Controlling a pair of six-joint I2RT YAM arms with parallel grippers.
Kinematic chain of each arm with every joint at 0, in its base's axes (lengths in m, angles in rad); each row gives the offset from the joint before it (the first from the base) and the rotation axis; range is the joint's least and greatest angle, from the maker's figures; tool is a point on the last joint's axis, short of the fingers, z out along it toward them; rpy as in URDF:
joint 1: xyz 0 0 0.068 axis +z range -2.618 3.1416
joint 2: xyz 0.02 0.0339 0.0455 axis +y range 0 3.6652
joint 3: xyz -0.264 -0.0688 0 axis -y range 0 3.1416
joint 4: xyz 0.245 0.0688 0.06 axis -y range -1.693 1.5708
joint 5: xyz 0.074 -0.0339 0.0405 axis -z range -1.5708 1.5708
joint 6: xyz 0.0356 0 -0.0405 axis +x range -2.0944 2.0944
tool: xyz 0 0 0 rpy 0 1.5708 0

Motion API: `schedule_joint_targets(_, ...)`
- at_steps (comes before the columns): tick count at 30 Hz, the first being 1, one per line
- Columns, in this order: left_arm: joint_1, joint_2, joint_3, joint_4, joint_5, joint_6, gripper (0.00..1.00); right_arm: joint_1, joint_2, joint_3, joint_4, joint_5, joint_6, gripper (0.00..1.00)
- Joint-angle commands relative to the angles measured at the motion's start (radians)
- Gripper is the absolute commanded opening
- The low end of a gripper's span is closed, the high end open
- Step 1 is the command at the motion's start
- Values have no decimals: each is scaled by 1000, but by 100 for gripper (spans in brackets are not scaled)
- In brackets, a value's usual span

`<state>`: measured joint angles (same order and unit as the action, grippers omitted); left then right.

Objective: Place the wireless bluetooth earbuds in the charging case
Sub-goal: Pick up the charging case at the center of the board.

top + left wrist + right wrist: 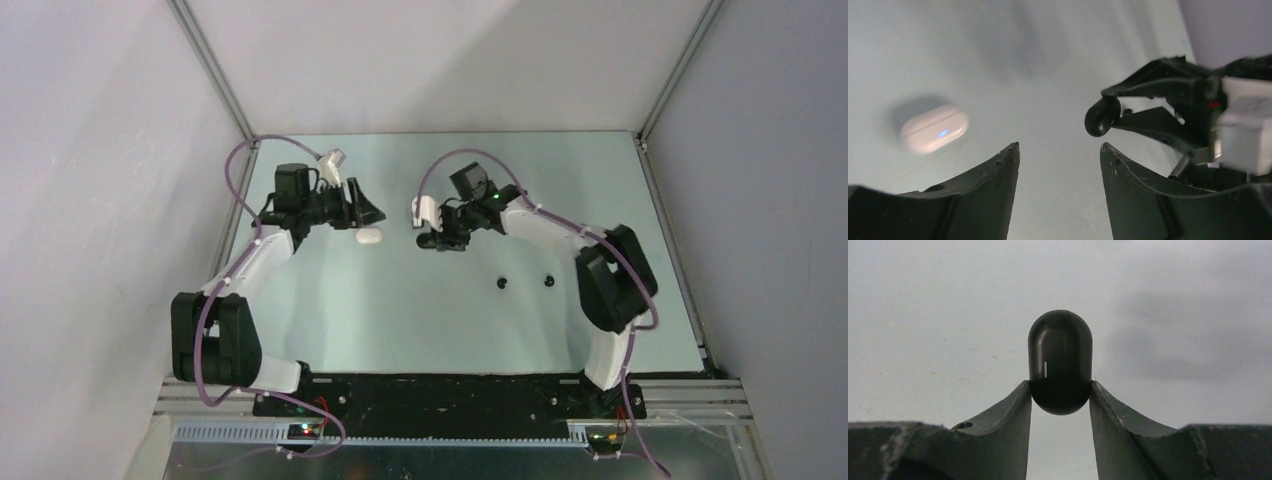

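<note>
My right gripper (1060, 387) is shut on a black pill-shaped charging case (1060, 360), closed, held by its lower end above the table. From the left wrist this case (1102, 116) shows at the tips of my right gripper (1115, 112). A white charging case (934, 129), closed with a blue light on its front, lies on the table (368, 237). My left gripper (1059, 146) is open and empty, just behind it (368, 214). Two black earbuds (502, 283) (548, 279) lie on the table, right of centre. No white earbuds show.
The pale green table (400, 320) is boxed in by white walls with metal corner rails (215, 75). My right gripper (432, 243) hangs mid-table, a short gap to the right of the white case. Both arms' elbows stand near the side edges.
</note>
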<state>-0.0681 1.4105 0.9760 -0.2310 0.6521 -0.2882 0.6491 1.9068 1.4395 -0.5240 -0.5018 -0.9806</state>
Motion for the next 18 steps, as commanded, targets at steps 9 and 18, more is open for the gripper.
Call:
schedule_joint_targets(9,-142,17,135,261,234,15,66,-15,-280,25,168,47,134,26)
schedule_joint_targets(18,-183,77,183,265,286,-21,63,-8,-280,52,214,74,171,27)
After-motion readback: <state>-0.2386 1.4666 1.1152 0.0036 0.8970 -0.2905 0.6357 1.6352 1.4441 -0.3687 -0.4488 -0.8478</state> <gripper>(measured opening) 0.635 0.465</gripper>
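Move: The black charging case, already off the table in the right fingers, is about 11 cm to the left hand's right, 2 cm back of that hand and 7 cm below it. The white case lies on the board some 3 cm ahead of the left hand, 2 cm to its left and 15 cm below. From the right hand, the open left gripper waits about 12 cm to the left, 2 cm ahead and 8 cm higher; the white case is roughly 14 cm left, 5 cm ahead and 7 cm below. Upwards, fast at first and then holding still, the right hand carries the black charging case some 15 cm with a slight forward shift, keeping its grip while its left-pointing fingers tilt up about 20 degrees. The left hand sweeps right about 9 cm and up nearly as far towards the case, levelling its fingers and turning clockwise; they stay open and come close to the case's free end. ##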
